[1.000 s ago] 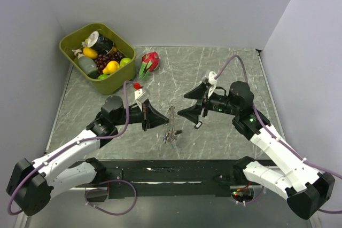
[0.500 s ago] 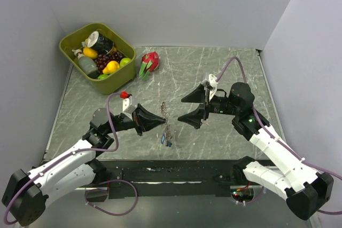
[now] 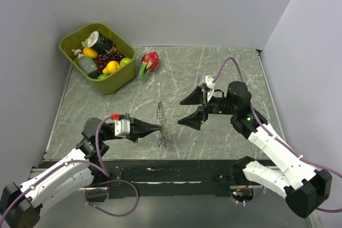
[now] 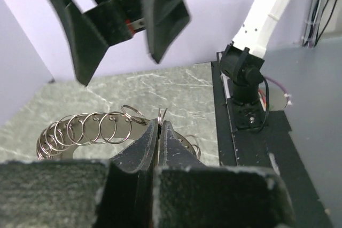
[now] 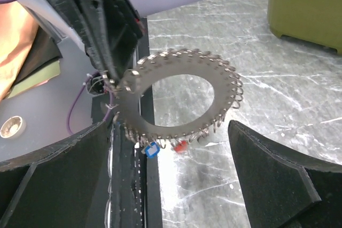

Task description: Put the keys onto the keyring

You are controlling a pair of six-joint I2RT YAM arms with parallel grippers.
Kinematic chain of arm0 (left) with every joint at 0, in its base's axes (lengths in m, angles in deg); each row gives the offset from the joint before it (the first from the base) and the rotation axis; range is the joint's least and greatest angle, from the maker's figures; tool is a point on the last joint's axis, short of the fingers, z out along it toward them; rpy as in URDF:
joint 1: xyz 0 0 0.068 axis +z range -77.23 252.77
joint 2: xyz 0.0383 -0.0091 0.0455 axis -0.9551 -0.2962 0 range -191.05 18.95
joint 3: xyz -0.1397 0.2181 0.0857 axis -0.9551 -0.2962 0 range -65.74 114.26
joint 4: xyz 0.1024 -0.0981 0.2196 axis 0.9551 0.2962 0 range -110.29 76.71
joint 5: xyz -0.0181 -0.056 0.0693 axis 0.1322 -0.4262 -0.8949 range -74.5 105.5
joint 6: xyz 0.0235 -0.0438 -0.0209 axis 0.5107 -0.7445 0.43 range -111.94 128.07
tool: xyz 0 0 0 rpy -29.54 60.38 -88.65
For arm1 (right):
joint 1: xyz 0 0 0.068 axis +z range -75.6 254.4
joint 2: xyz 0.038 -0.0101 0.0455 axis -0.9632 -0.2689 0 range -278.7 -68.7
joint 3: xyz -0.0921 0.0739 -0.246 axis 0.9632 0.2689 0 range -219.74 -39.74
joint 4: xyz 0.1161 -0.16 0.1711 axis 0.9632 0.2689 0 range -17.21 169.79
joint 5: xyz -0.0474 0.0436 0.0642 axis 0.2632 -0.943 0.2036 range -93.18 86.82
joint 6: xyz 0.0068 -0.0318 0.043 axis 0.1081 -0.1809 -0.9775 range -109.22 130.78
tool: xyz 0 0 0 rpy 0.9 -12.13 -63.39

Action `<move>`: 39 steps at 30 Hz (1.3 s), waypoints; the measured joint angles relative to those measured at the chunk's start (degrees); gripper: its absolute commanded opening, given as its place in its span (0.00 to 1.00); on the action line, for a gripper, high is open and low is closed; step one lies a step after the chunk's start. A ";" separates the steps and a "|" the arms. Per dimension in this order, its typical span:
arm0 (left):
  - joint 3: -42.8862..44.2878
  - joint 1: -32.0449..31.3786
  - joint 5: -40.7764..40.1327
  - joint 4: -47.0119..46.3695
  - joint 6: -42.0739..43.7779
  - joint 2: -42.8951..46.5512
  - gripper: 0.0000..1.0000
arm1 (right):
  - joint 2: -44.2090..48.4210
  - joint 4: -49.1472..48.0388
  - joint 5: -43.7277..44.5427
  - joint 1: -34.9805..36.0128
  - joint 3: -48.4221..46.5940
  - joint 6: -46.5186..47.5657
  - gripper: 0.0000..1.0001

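Note:
The keyring (image 3: 161, 123), a flat silvery ring fringed with small split rings, stands upright above the table. My left gripper (image 3: 158, 127) is shut on its edge, as the left wrist view shows (image 4: 159, 127) with the keyring (image 4: 91, 132) to the left of the fingers. Two keys hang from the ring's bottom, one with a blue tag (image 5: 151, 149) and one with a red tag (image 5: 180, 145); the blue tag also shows from above (image 3: 160, 142). My right gripper (image 3: 184, 111) is open and empty, facing the keyring (image 5: 140, 118) from the right.
A green bin (image 3: 115, 84) of toy fruit and bottles stands at the back left. A red dragon fruit (image 3: 150, 62) lies beside it. The bin's corner shows in the right wrist view (image 5: 307, 9). The black base rail runs along the near edge.
My left arm has drawn back and up toward the near left, carrying the keyring slightly left and nearer. My right gripper has stayed open, shifting only a little.

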 measured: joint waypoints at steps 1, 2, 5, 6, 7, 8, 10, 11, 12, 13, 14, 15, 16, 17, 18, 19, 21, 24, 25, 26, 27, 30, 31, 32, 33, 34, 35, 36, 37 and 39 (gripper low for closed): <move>-0.24 -0.52 0.17 0.37 1.68 0.68 0.01 | 0.00 0.09 0.07 -0.04 0.00 0.09 0.99; -0.61 -1.05 0.20 0.63 3.19 1.42 0.01 | -0.04 0.15 0.24 -0.09 0.00 0.15 1.00; -1.66 -2.10 0.24 1.36 6.27 3.10 0.01 | -0.22 0.24 1.01 -0.11 0.00 0.28 1.00; -1.75 -2.27 0.24 1.42 6.64 3.21 0.01 | -0.28 0.26 1.20 -0.15 0.00 0.28 1.00; -1.77 -2.36 0.20 1.46 7.04 3.21 0.01 | -0.35 0.28 1.49 -0.22 0.00 0.28 1.00; -1.86 -2.38 0.11 1.38 7.02 3.10 0.01 | -0.35 0.35 1.68 -0.24 0.00 0.28 1.00; -2.84 -2.40 -0.31 -0.59 6.23 2.80 0.01 | -0.35 0.42 1.90 -0.24 0.00 0.28 1.00; -3.69 -2.40 -0.44 -1.95 5.35 2.58 0.01 | -0.33 0.44 1.90 -0.24 0.00 0.28 1.00; -4.66 -2.43 -0.79 -3.78 4.24 2.08 0.01 | -0.33 0.42 1.86 -0.24 0.00 0.28 0.99; -5.73 -2.43 -1.22 -5.92 3.08 1.46 0.01 | -0.31 0.42 1.70 -0.24 0.00 0.28 0.99; -6.51 -2.43 -1.64 -7.39 2.19 0.96 0.01 | -0.31 0.37 1.14 -0.24 0.00 0.26 0.97; -7.50 -2.45 -2.16 -9.75 0.76 -0.02 0.01 | -0.33 0.22 0.48 -0.24 0.00 0.15 0.96; -8.41 -2.45 -2.67 -12.22 -0.50 -1.07 0.01 | -0.33 -0.13 -0.39 -0.24 0.00 -0.09 0.95; -9.20 -2.45 -3.15 -14.40 -1.60 -2.12 0.01 | -0.33 -0.70 -1.60 -0.24 0.02 -0.55 0.92; -9.90 -2.45 -3.50 -16.48 -2.47 -3.10 0.01 | -0.33 -1.36 -2.78 -0.24 0.02 -1.18 0.91; -10.38 -2.45 -3.82 -18.49 -3.48 -3.93 0.01 | -0.33 -2.10 -3.89 -0.22 0.02 -1.62 0.89; -10.64 -2.45 -4.39 -21.86 -5.14 -5.33 0.01 | -0.33 -3.98 -5.99 0.26 0.02 -2.95 0.86; -10.64 -2.45 -4.85 -26.67 -6.84 -6.69 0.01 | -0.85 -5.73 -8.07 2.12 -0.17 -3.87 0.80; -10.64 -2.45 -4.83 -27.85 -7.15 -6.93 0.01 | -1.25 -5.84 -8.44 2.97 -0.37 -3.87 0.78; -10.64 -2.45 -4.72 -29.27 -7.65 -7.34 0.01 | -2.01 -5.79 -8.68 4.15 -0.76 -3.78 0.70; -10.62 -2.45 -4.59 -30.21 -7.98 -7.63 0.01 | -3.02 -5.77 -8.94 5.16 -1.31 -3.76 0.65; -10.56 -2.45 -3.52 -31.23 -8.37 -8.22 0.01 | -5.53 -5.97 -9.44 7.28 -2.21 -3.74 0.60; -10.49 -2.45 -3.08 -31.26 -8.41 -8.35 0.01 | -6.01 -5.95 -9.46 7.54 -2.21 -3.87 0.58; -10.43 -2.45 -2.64 -31.34 -8.48 -8.55 0.01 | -6.32 -5.92 -9.46 7.61 -2.21 -4.02 0.56; -10.36 -2.45 -2.32 -31.36 -8.72 -8.68 0.01 | -6.43 -5.92 -9.44 7.82 -2.21 -4.15 0.56; -10.32 -2.45 -2.08 -31.34 -8.85 -8.79 0.01 | -6.43 -6.01 -9.44 7.87 -2.21 -4.28 0.56; -10.27 -2.45 -1.84 -31.34 -9.07 -8.83 0.01 | -6.40 -6.19 -9.42 7.96 -2.23 -4.46 0.56; -10.12 -2.45 -1.66 -31.23 -9.25 -8.90 0.01 | -6.40 -6.43 -9.40 8.24 -2.23 -4.48 0.56; -9.94 -2.45 -1.55 -31.19 -9.31 -8.92 0.01 | -6.40 -6.49 -9.31 8.57 -2.25 -4.48 0.56; -9.49 -2.45 -1.33 -31.12 -9.33 -8.92 0.01 | -6.40 -6.49 -9.05 9.29 -2.25 -4.46 0.56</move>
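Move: The left hand already pinches the keyring by its rim, with the small metal loop at its fingertips, about 1 cm to its right. From the open right hand that loop lies about 9 cm to the left and 6 cm back, roughly level. The keyring's big disc is centred 5 cm ahead of the left fingertips, 1 cm to their right and 5 cm below; the blue key tag hangs some 13 cm below them, 1 cm ahead and 1 cm to their right. After barely easing forward, the right hand draws back some 5 cm and goes left nearly 4 cm towards the small loop at the left fingertips, swinging about 20 degrees counter-clockwise while its wide-open fingers close to roughly half and stay short of gripping anything. The left hand keeps its pinch on the keyring, easing back a little over 1 cm, dipping about 3 cm and coming nearly all the way up again as its fingertips tilt up some 10 degrees. ##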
